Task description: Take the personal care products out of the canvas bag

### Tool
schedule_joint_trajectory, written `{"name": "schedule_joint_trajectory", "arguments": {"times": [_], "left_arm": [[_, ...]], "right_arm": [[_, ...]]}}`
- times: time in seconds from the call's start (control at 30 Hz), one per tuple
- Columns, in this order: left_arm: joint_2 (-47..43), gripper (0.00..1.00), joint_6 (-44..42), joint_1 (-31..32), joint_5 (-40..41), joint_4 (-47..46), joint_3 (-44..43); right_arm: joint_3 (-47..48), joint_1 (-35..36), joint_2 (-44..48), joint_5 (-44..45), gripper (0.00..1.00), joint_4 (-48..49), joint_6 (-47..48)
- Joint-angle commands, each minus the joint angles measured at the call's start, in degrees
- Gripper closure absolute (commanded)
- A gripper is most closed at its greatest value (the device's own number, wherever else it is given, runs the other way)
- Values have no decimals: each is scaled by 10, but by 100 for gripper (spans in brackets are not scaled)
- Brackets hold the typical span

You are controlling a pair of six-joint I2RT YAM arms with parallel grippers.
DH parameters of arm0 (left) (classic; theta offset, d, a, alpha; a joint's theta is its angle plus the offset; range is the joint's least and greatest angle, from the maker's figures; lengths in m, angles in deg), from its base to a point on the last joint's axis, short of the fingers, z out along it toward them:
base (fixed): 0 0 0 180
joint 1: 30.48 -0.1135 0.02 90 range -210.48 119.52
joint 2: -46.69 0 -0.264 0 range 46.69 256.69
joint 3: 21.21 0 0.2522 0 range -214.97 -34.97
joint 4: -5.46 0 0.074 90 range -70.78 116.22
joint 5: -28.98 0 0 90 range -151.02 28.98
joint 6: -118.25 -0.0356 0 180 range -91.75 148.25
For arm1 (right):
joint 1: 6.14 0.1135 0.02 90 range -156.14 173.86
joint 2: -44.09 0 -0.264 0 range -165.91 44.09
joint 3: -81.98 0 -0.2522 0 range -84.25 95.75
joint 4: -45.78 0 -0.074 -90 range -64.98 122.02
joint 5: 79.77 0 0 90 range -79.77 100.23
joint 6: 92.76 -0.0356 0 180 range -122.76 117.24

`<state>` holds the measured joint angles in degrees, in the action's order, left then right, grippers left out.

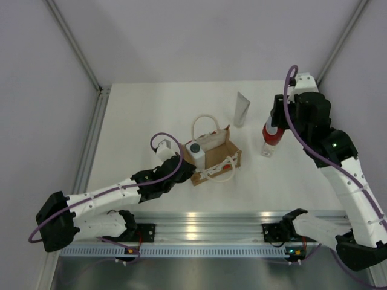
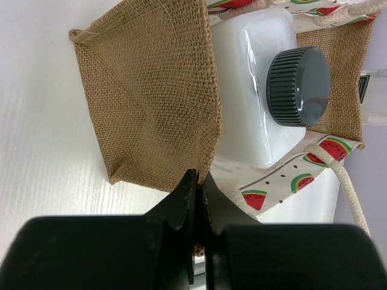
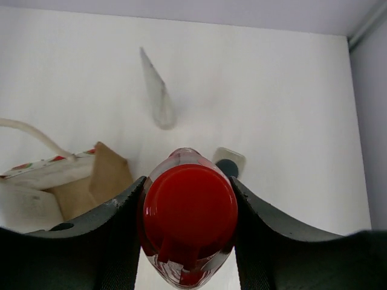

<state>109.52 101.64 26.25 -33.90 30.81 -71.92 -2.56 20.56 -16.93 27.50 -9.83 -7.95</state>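
Note:
The tan canvas bag [image 1: 216,158] [image 2: 151,90] stands open mid-table, and a corner of it shows in the right wrist view [image 3: 100,181]. My left gripper [image 1: 185,170] [image 2: 198,180] is shut on the bag's near burlap edge. Inside the bag stands a white bottle [image 1: 195,151] [image 2: 248,78] with a grey cap [image 2: 299,86]. To the right of the bag, my right gripper [image 1: 273,129] [image 3: 187,186] is shut on the red bottle [image 1: 272,135] [image 3: 188,220], cap up. Just beside it a clear bottle with a dark cap [image 1: 266,148] [image 3: 228,164] stands on the table. The white squeeze tube [image 1: 242,109] [image 3: 156,93] stands farther back.
The bag's white rope handles [image 1: 205,122] loop over its back and front sides. An aluminium rail [image 1: 199,225] runs along the near table edge. Pale walls and metal frame posts [image 1: 91,139] close in the left, back and right sides.

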Motion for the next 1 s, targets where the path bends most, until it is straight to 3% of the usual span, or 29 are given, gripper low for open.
{"name": "schedule_joint_trajectory", "arguments": {"times": [0.0,0.17,0.37,0.67,0.9,0.97], "left_arm": [[-3,100,2,-1,18,6,7],[-3,100,-1,-1,15,7,7],[-1,100,-1,-1,15,6,7],[-1,100,-9,-1,12,6,1],[-2,100,-16,-1,8,6,-1],[-2,100,-15,-1,9,6,0]], "right_arm": [[-25,-50,40,17,100,19,-23],[-78,-139,57,17,100,23,-39],[-175,-226,85,3,100,110,-78],[-347,-259,73,2,100,351,-92],[-362,-261,8,7,99,369,-91],[-376,-261,6,23,92,368,-104]]}}
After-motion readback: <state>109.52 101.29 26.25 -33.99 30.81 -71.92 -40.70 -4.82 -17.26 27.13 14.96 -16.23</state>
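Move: The right hand already holds the red bottle high over the table. The free patch it is taken to lies about 3 cm ahead, 13 cm to its right and some 35 cm below. The clear bottle stands roughly 6 cm left of that patch and 2 cm farther out; the pouch is 19 cm ahead and 6 cm left of the hand, the bag level with it, 17 cm left. From the left hand the patch is about 11 cm ahead and 38 cm right. Down and to the right, the right hand carries the red bottle about 20 cm lower and 13 cm across, to the right side of the clear bottle. The sideways swing ends first; then it sinks nearly straight, edging forward and slowing. The wrist turns some 30 degrees clockwise and tips down a little, fingers keeping their hold. ##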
